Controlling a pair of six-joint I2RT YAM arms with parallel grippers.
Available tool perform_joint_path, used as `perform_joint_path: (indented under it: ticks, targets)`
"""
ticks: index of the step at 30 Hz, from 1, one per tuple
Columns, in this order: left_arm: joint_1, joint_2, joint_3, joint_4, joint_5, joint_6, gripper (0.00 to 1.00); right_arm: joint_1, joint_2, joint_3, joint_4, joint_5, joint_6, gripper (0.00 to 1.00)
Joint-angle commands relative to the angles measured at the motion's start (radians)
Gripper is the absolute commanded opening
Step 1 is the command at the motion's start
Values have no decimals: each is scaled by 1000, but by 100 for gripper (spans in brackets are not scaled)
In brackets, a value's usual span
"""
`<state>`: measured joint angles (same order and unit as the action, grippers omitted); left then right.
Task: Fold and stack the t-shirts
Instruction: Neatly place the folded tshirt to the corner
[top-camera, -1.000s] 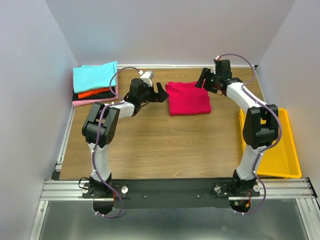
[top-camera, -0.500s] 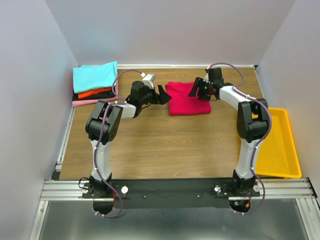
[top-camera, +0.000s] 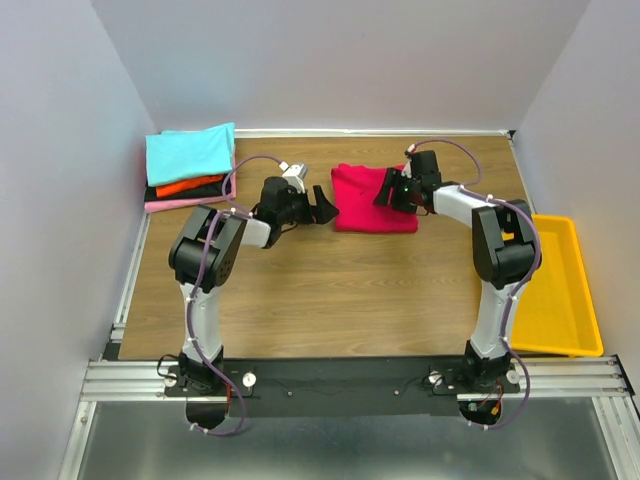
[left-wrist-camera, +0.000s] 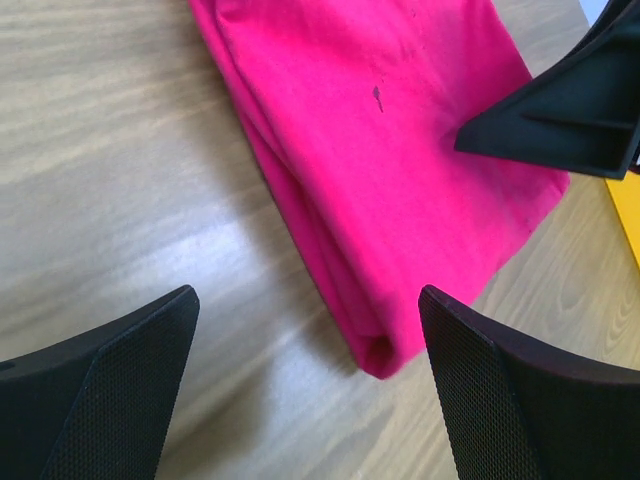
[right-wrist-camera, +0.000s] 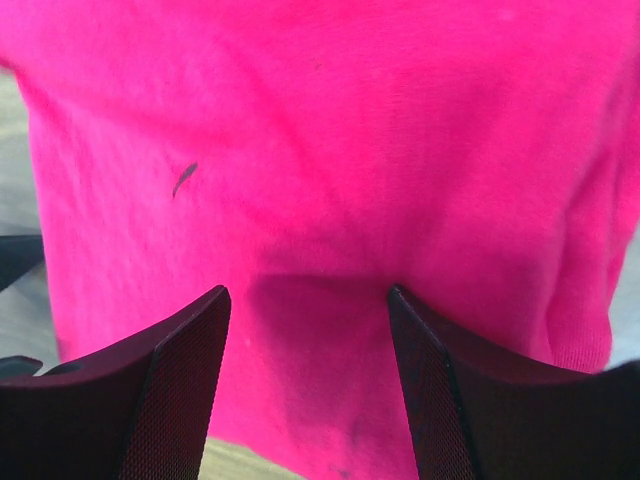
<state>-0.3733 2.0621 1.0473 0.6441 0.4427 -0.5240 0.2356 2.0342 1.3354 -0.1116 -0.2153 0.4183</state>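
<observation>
A crimson t-shirt (top-camera: 365, 205) lies folded on the wooden table, filling the right wrist view (right-wrist-camera: 330, 130). My left gripper (top-camera: 321, 206) is open at the shirt's near left corner (left-wrist-camera: 385, 350), which sits between its fingers (left-wrist-camera: 120, 380). My right gripper (top-camera: 388, 190) is open and low over the shirt's right part, its fingers (right-wrist-camera: 170, 370) straddling flat cloth with nothing pinched. One of its fingers (left-wrist-camera: 560, 110) also shows in the left wrist view. A folded stack with a cyan t-shirt (top-camera: 190, 152) on top, then orange-red (top-camera: 185, 186), black and pink (top-camera: 170, 204), sits at the back left.
A yellow bin (top-camera: 560, 300) stands at the right table edge, beside the right arm. White walls close in the back and both sides. Bare wood (top-camera: 340, 290) stretches between the shirt and the arm bases.
My right gripper has swung left and down from above the shirt's far right corner onto the cloth. The left gripper has shifted slightly nearer, to the shirt's near left corner.
</observation>
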Motion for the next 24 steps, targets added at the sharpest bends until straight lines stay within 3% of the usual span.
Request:
perform_joint_path:
  ticks: [1, 12, 24]
  targets:
    - [-10, -54, -56, -14, -53, 2, 98, 56, 1, -122, -115, 71, 13, 72]
    - [-10, 26, 49, -12, -18, -5, 98, 84, -17, -160, -115, 94, 10, 72]
    - [-39, 141, 284, -187, -42, 45, 98, 83, -5, -145, -115, 82, 2, 71]
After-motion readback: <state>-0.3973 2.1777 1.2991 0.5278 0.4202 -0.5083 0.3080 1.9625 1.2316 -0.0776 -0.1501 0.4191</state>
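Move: The folded t-shirt lies flat. Its middle is about 10 cm to the left hand's right, 1 cm ahead and 3 cm lower. For the right hand, already down on the cloth, the middle is some 3 cm left, 1 cm back and 2 cm below. The stack of folded shirts is roughly 30 cm left and 8 cm ahead of the left hand. The yellow bin is about 34 cm right and 20 cm back of the right hand. The t-shirt stays under the right fingers, which rest on top and drag it back and to the left about 3 cm without changing height, then hold still there. The left hand, wide open, backs off barely a centimetre, then goes about 5 cm forward and 3 cm right along the shirt's left side, rising slightly, its right finger ending over the cloth. ##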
